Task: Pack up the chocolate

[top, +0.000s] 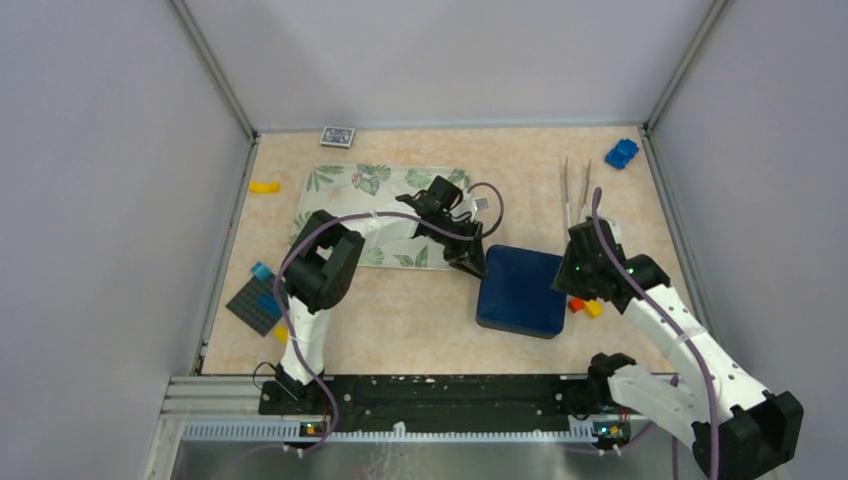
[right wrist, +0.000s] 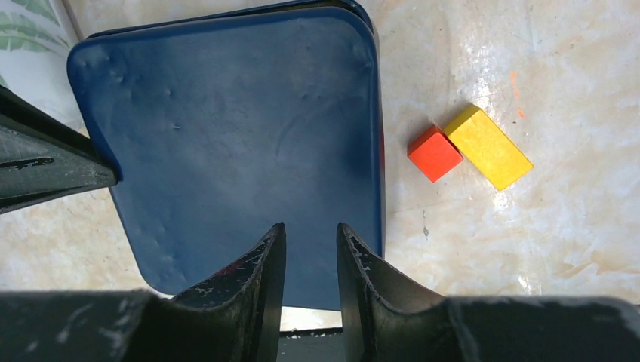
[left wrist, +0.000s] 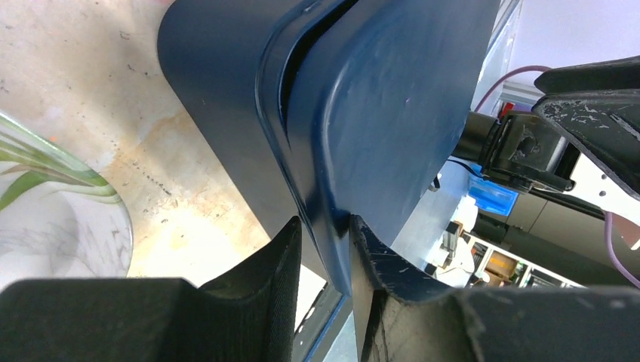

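Observation:
No chocolate shows in any view. A dark blue box (top: 520, 290) with a rounded lid (right wrist: 226, 128) lies at the middle of the table. My left gripper (top: 470, 265) is shut on the lid's rim at the box's far-left corner. In the left wrist view the lid (left wrist: 377, 113) is tilted up off the base (left wrist: 219, 75), with its edge pinched in the left gripper (left wrist: 326, 226). My right gripper (top: 572, 275) hovers over the box's right edge. In the right wrist view the right gripper (right wrist: 311, 230) is narrowly open with nothing in it, above the lid.
A leaf-patterned tray (top: 340, 185) lies behind the left gripper. A red block (right wrist: 434, 152) and a yellow block (right wrist: 487, 145) lie just right of the box. Tweezers (top: 575, 185), a blue toy (top: 621, 153) and a dark gridded square (top: 255, 303) lie around the edges.

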Controlling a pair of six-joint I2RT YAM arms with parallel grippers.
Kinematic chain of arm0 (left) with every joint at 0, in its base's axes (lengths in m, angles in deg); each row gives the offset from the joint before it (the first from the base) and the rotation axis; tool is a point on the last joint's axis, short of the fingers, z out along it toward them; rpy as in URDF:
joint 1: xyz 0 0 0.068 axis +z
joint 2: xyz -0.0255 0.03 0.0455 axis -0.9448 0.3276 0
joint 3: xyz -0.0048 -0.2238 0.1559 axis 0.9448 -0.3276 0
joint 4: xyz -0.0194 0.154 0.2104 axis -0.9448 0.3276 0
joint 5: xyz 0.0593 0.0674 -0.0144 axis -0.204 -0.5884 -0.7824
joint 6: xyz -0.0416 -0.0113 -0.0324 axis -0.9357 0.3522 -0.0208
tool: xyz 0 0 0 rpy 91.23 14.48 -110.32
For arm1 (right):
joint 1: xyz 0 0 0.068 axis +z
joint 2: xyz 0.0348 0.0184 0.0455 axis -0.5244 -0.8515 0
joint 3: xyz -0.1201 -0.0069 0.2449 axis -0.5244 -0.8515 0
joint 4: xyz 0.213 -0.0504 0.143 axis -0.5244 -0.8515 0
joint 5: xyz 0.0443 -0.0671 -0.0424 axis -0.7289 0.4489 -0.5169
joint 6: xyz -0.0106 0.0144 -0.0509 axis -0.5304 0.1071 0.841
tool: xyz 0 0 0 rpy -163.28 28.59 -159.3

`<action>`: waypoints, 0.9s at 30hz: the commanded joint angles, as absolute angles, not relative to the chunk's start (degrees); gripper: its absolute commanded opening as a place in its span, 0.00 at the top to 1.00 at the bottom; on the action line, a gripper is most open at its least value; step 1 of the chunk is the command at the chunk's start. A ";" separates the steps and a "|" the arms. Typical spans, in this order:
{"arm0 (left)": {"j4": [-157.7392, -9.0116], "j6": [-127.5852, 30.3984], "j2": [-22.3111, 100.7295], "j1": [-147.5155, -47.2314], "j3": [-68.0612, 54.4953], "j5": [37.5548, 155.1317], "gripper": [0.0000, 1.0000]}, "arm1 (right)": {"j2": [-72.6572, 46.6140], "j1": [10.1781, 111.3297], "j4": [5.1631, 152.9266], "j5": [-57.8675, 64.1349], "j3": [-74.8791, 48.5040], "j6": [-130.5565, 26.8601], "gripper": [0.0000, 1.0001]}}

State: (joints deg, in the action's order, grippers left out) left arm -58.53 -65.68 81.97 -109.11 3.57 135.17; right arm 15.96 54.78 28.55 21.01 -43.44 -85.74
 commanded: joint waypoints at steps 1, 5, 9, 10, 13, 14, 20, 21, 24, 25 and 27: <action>-59.03 -65.13 83.49 -109.63 5.78 134.54 0.66 | 16.19 55.66 29.70 21.23 -40.72 -85.22 0.69; -59.30 -65.64 84.25 -109.63 6.14 134.13 0.66 | 13.85 55.69 33.21 22.38 -41.80 -84.83 0.69; -60.03 -66.01 84.30 -109.64 6.09 134.33 0.66 | 11.66 55.67 35.30 24.27 -42.35 -84.46 0.69; -60.15 -66.09 84.38 -109.63 6.10 134.46 0.66 | 11.22 55.69 35.70 24.85 -42.47 -84.46 0.69; -60.16 -66.11 84.64 -109.68 6.21 134.66 0.66 | 9.66 55.67 36.69 27.16 -41.81 -84.27 0.69; -60.24 -66.11 84.72 -109.64 6.29 134.70 0.66 | 9.01 55.64 36.97 27.90 -41.27 -84.23 0.69; -60.18 -65.93 84.97 -109.67 6.76 134.84 0.66 | 4.34 55.68 42.23 29.00 -38.76 -82.79 0.69; -60.18 -65.91 85.07 -109.64 6.93 134.88 0.66 | 3.43 55.63 43.72 29.30 -39.10 -82.70 0.69; -60.07 -65.85 85.50 -109.67 7.29 134.97 0.66 | 0.03 55.30 50.13 31.16 -41.82 -82.14 0.69; -59.95 -65.77 85.65 -109.61 7.48 134.85 0.66 | -1.46 54.77 51.90 31.01 -43.01 -82.02 0.69; -59.96 -65.67 85.83 -109.56 7.69 134.84 0.66 | -5.65 53.63 54.88 30.01 -44.66 -81.26 0.70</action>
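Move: The right hand hovers over the right half of the box's dark blue lid, whose centre lies level with it, some 5 cm left and 4 cm lower; the lid's far right corner is about 9 cm ahead and 4 cm right. The red cube sits roughly 3 cm back and 7 cm right, the yellow block 4 cm beyond the cube to the right. From the left hand, at the lid's left edge, the lid's centre is about 4 cm back and 9 cm right. Run the right gripper forward about 8 cm over the lid towards its far edge, slowly at first and then faster, sinking some 2 cm onto the lid and tipping the fingers slightly forward and leaning a little to the right, opening unchanged. Keep the left fingertips against the lid's left side, easing half a centimetre to the right against it. ##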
